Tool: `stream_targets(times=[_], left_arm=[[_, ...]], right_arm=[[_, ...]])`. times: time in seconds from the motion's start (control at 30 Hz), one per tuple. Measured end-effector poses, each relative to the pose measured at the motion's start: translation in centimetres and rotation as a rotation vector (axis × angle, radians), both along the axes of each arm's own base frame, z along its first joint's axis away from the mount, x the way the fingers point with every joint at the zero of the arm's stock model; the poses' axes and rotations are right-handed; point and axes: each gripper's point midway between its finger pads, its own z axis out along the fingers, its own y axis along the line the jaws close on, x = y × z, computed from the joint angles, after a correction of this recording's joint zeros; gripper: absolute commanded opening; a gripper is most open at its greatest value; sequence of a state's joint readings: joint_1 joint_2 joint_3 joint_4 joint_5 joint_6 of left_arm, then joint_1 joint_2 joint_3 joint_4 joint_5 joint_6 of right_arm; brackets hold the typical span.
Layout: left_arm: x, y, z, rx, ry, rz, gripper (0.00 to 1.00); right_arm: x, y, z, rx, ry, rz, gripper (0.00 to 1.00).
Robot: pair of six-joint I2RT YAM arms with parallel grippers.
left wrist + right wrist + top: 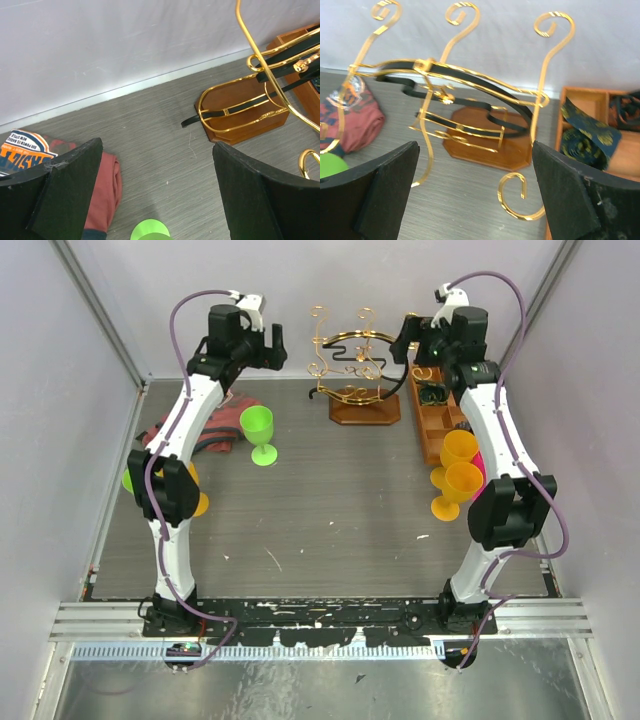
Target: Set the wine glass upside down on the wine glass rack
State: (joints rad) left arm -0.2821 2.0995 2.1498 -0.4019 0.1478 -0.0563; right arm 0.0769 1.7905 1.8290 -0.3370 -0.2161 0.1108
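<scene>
A green wine glass (260,434) stands upright on the table, left of centre; its rim (150,231) shows at the bottom of the left wrist view. The wine glass rack (352,358), gold curly wire on a brown octagonal base (365,408), stands at the back centre. My left gripper (268,340) hangs open, raised behind the green glass, with nothing between its fingers (70,185). My right gripper (408,336) is open too, high up and just right of the rack, whose wire (485,85) and base (490,137) fill its view.
A brown compartmented wooden tray (434,422) with dark rolled cloths (587,132) lies right of the rack. Two orange wine glasses (460,468) stand near the right arm. A red cloth (212,428) lies at the left, with orange and green cups (196,502) behind the left arm.
</scene>
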Motion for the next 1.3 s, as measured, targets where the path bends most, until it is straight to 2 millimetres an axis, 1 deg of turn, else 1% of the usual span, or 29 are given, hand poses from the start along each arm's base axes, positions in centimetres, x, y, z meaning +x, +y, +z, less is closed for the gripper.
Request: stream_targets(times=[0.03, 0.1, 0.17, 0.23, 0.3, 0.4, 0.47, 0.57, 0.6, 0.7, 0.8, 1.0, 1.17, 1.3], left_arm=[[0.0, -0.2, 0.0, 0.0, -0.001, -0.003, 0.98], [-0.1, -0.7, 0.1, -0.002, -0.007, -0.012, 0.98], [-0.1, -1.4, 0.0, -0.002, -0.01, -0.022, 0.98], [-0.1, -2.2, -0.5, -0.001, -0.005, -0.035, 0.98], [0.0, -3.0, -1.1, 0.001, 0.0, -0.046, 0.98], [0.2, -4.0, -2.3, 0.006, 0.016, -0.061, 0.98], [0.2, -4.5, -3.2, 0.01, 0.03, -0.069, 0.98], [0.1, -5.1, -3.7, 0.014, 0.039, -0.078, 0.98], [0.0, -5.3, -3.7, 0.014, 0.038, -0.081, 0.98], [-0.1, -5.7, -3.4, 0.012, 0.032, -0.085, 0.98], [0.1, -6.2, -2.8, 0.006, 0.014, -0.09, 0.98], [0.0, -7.1, -1.8, -0.004, -0.013, -0.104, 0.98], [-0.1, -7.5, -1.7, -0.004, -0.019, -0.108, 0.98], [-0.1, -7.6, -1.6, -0.006, -0.025, -0.11, 0.98]], right_arm=[[0.0, 0.5, 0.5, 0.006, -0.011, 0.019, 1.0], [-0.2, 2.2, 2.1, 0.018, -0.043, 0.074, 1.0], [-0.4, 3.8, 3.1, 0.024, -0.067, 0.119, 1.0], [-0.8, 5.7, 3.7, 0.03, -0.084, 0.167, 1.0], [-1.0, 7.4, 3.7, 0.036, -0.089, 0.21, 1.0], [-0.8, 9.2, 2.6, 0.045, -0.066, 0.253, 1.0], [-0.3, 9.5, 1.4, 0.047, -0.042, 0.259, 1.0], [0.5, 9.7, -1.1, 0.049, 0.011, 0.256, 1.0], [0.8, 9.7, -2.1, 0.05, 0.032, 0.253, 1.0], [1.2, 9.7, -3.8, 0.049, 0.072, 0.246, 1.0], [1.3, 9.8, -4.4, 0.048, 0.084, 0.245, 1.0], [1.2, 10.4, -4.8, 0.054, 0.093, 0.272, 1.0], [1.1, 11.3, -5.8, 0.06, 0.112, 0.309, 1.0], [0.9, 12.0, -6.9, 0.06, 0.137, 0.346, 1.0]])
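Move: The wine glass rack's middle lies about 10 cm ahead and 10 cm left of the right hand, some 15 cm lower; the wooden tray stands roughly 20 cm to that hand's right and 6 cm ahead. From the left hand the rack is about 6 cm ahead and 22 cm right. The green glass stands some 10 cm back and 7 cm left of the left hand, with the red shirt about 21 cm left, level with it. Right hand arcs some 12 cm left, then down by the rack; left nears it about 8 cm rightward, both open. ##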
